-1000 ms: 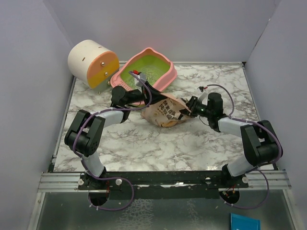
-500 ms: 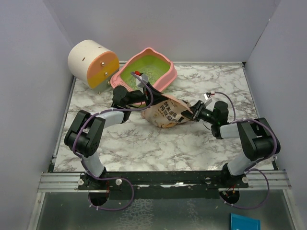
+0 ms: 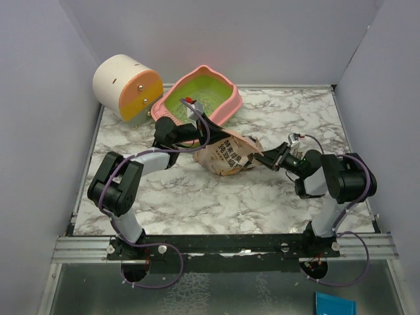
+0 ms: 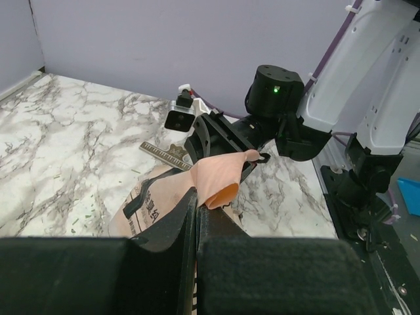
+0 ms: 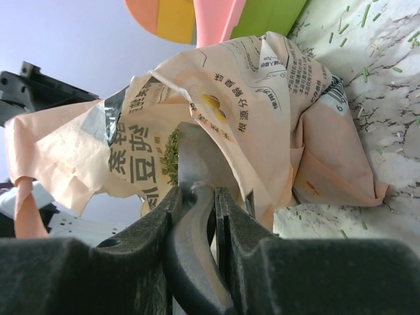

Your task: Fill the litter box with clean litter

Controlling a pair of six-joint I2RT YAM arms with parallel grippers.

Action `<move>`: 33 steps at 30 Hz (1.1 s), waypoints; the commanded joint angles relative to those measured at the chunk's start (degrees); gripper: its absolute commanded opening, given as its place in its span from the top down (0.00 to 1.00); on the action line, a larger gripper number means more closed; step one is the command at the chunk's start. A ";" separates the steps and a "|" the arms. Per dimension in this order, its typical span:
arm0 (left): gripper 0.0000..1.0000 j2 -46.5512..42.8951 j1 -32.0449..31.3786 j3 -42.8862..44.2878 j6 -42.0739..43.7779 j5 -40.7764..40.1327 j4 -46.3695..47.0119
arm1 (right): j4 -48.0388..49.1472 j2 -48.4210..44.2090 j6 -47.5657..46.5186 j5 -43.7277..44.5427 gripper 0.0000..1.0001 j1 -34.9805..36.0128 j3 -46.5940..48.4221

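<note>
The tan cat-print bag (image 3: pixel 226 156) lies on its side mid-table, mouth toward the right. My left gripper (image 3: pixel 199 133) is shut on the bag's peach top flap (image 4: pixel 220 180); in the left wrist view the left gripper (image 4: pixel 197 194) has its jaws pressed together on it. My right gripper (image 3: pixel 269 157) is shut on the dark handle (image 5: pixel 195 262) of a metal scoop (image 5: pixel 198 149), whose blade reaches into the bag's mouth. Greenish clean litter (image 5: pixel 172 156) shows inside the bag. The pink litter box (image 3: pixel 220 113) stands behind the bag, with a pale scatter of granules (image 3: pixel 205 100) on its green floor.
A cream-and-orange cylinder (image 3: pixel 126 86) stands at the back left beside the litter box. Loose green granules (image 5: pixel 357 26) lie on the marble table (image 3: pixel 197 197) near the bag. Purple walls close in the left, back and right sides.
The right arm has dropped and swung out to the right, its wrist now low over the table, while its gripper stays at the bag's mouth. The left arm and the bag have barely moved.
</note>
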 commanded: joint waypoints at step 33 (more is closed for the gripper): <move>1.00 -4.82 -0.07 -0.17 3.69 -1.57 -5.21 | 24.02 -0.87 17.63 -11.88 0.99 -22.45 -7.33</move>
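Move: The litter bag's middle stands about 12 cm to the left of the right hand, 4 cm farther out and a little lower; that hand already holds the scoop's handle, its blade in the bag's mouth. The litter box lies some 25 cm ahead and 22 cm left, 8 cm lower; a brown slotted strip about 15 cm right, 5 cm ahead, on the table. From the left hand, still pinching the bag's rim, the bag's middle is about 15 cm straight below and 2 cm right. The scoop is drawn out through the bag's mouth by the right hand, which travels about 9 cm to the right, away from the bag and nearly level, keeping its grip on the handle. On the way the wrist rolls some 20 degrees, clockwise looking out along the fingers, while the left hand stays put and keeps the rim pinched up. ##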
